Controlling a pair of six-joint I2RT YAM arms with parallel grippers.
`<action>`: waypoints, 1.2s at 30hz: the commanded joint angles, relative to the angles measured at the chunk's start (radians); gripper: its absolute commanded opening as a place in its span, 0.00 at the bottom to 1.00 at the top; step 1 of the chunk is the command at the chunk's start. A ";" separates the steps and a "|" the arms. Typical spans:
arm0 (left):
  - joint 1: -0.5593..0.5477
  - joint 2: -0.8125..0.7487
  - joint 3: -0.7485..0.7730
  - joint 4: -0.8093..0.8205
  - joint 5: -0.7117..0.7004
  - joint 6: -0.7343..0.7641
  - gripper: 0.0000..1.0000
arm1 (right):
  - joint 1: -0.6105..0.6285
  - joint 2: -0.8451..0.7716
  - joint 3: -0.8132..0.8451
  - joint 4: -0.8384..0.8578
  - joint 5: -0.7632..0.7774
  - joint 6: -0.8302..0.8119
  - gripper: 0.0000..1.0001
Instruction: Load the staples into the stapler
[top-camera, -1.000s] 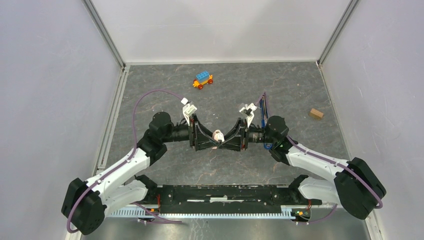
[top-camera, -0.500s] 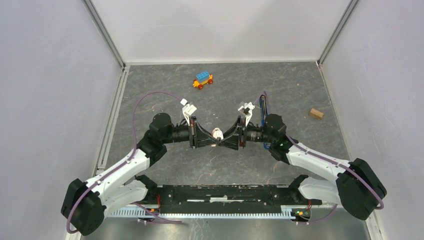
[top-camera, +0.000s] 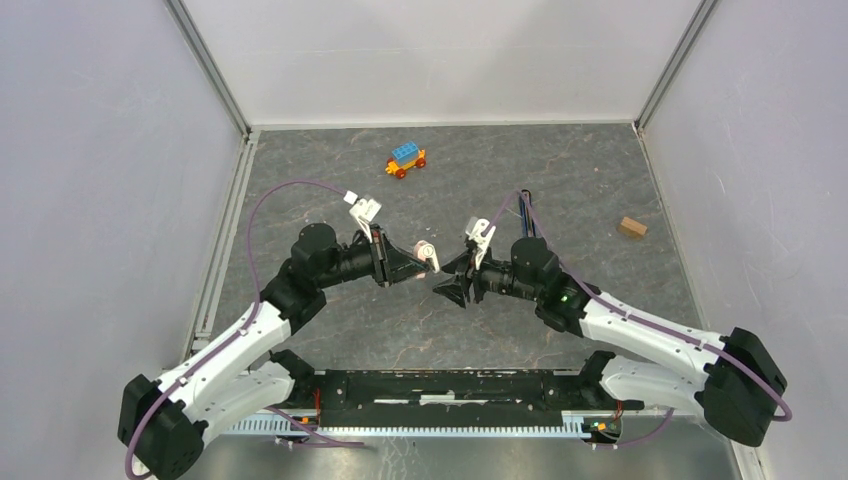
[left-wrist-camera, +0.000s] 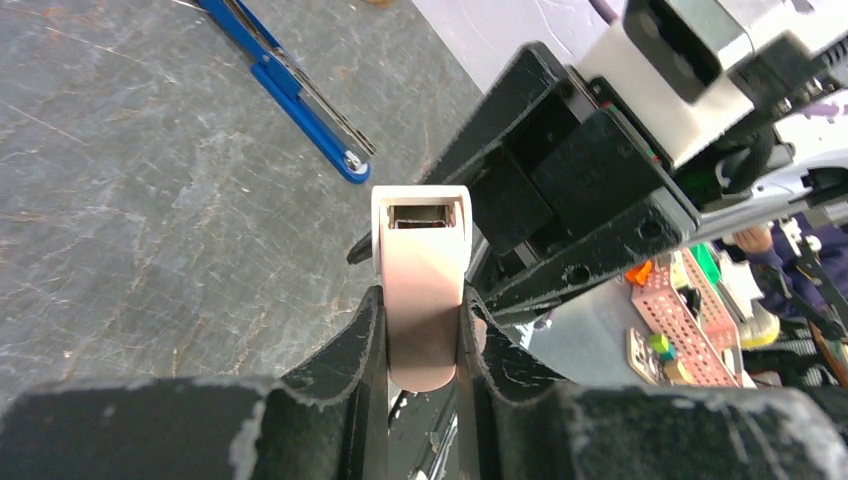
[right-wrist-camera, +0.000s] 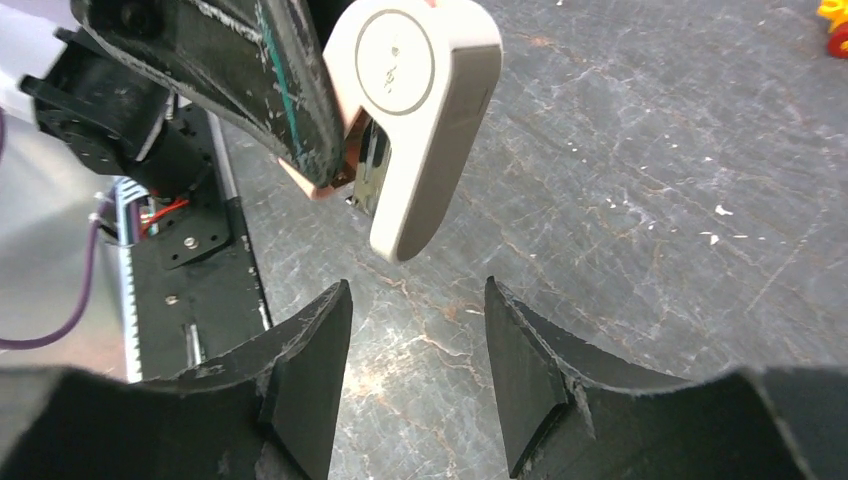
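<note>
My left gripper (top-camera: 424, 259) is shut on a small pinkish-white rounded plastic case (top-camera: 428, 254) and holds it above the table. In the left wrist view the case (left-wrist-camera: 421, 250) stands up between my fingers, with a metal channel showing in its open top end. My right gripper (top-camera: 448, 290) is open and empty, just right of and below the case; in its own view the case (right-wrist-camera: 425, 130) hangs a little beyond its fingertips. The dark-blue stapler (left-wrist-camera: 300, 95) with its silver rail (top-camera: 524, 212) lies on the table behind the right arm.
A toy car (top-camera: 405, 159) with a blue top and red wheels stands at the far middle. A small wooden block (top-camera: 631, 227) lies at the right. White walls close in the grey marbled table (top-camera: 300, 170) on three sides.
Both grippers met at the pinkish-white case before. The right gripper has let go and drawn back, open. The left gripper has closed on the case and taken it.
</note>
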 joint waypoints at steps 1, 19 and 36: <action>-0.002 -0.029 0.043 -0.012 -0.084 -0.026 0.02 | 0.042 -0.003 0.014 0.052 0.171 -0.082 0.57; -0.003 -0.023 0.009 -0.012 -0.047 -0.082 0.02 | 0.154 0.066 0.026 0.195 0.407 -0.097 0.42; -0.003 -0.041 0.023 -0.106 -0.010 -0.002 0.02 | 0.155 0.030 -0.043 0.274 0.496 -0.175 0.31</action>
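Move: The pink mini stapler is still held at the left fingertips, its middle only about 1 cm ahead and 1 cm to the right of that hand. From the open right hand it sits roughly 5 cm ahead, 3 cm left and 3 cm higher. The opened blue stapler lies on the table about 12 cm ahead, 19 cm right and 18 cm below the right hand. Right hand reaches some 3 cm forward, slightly left, turning clockwise, fingers narrowing towards the mini stapler's white arm. ##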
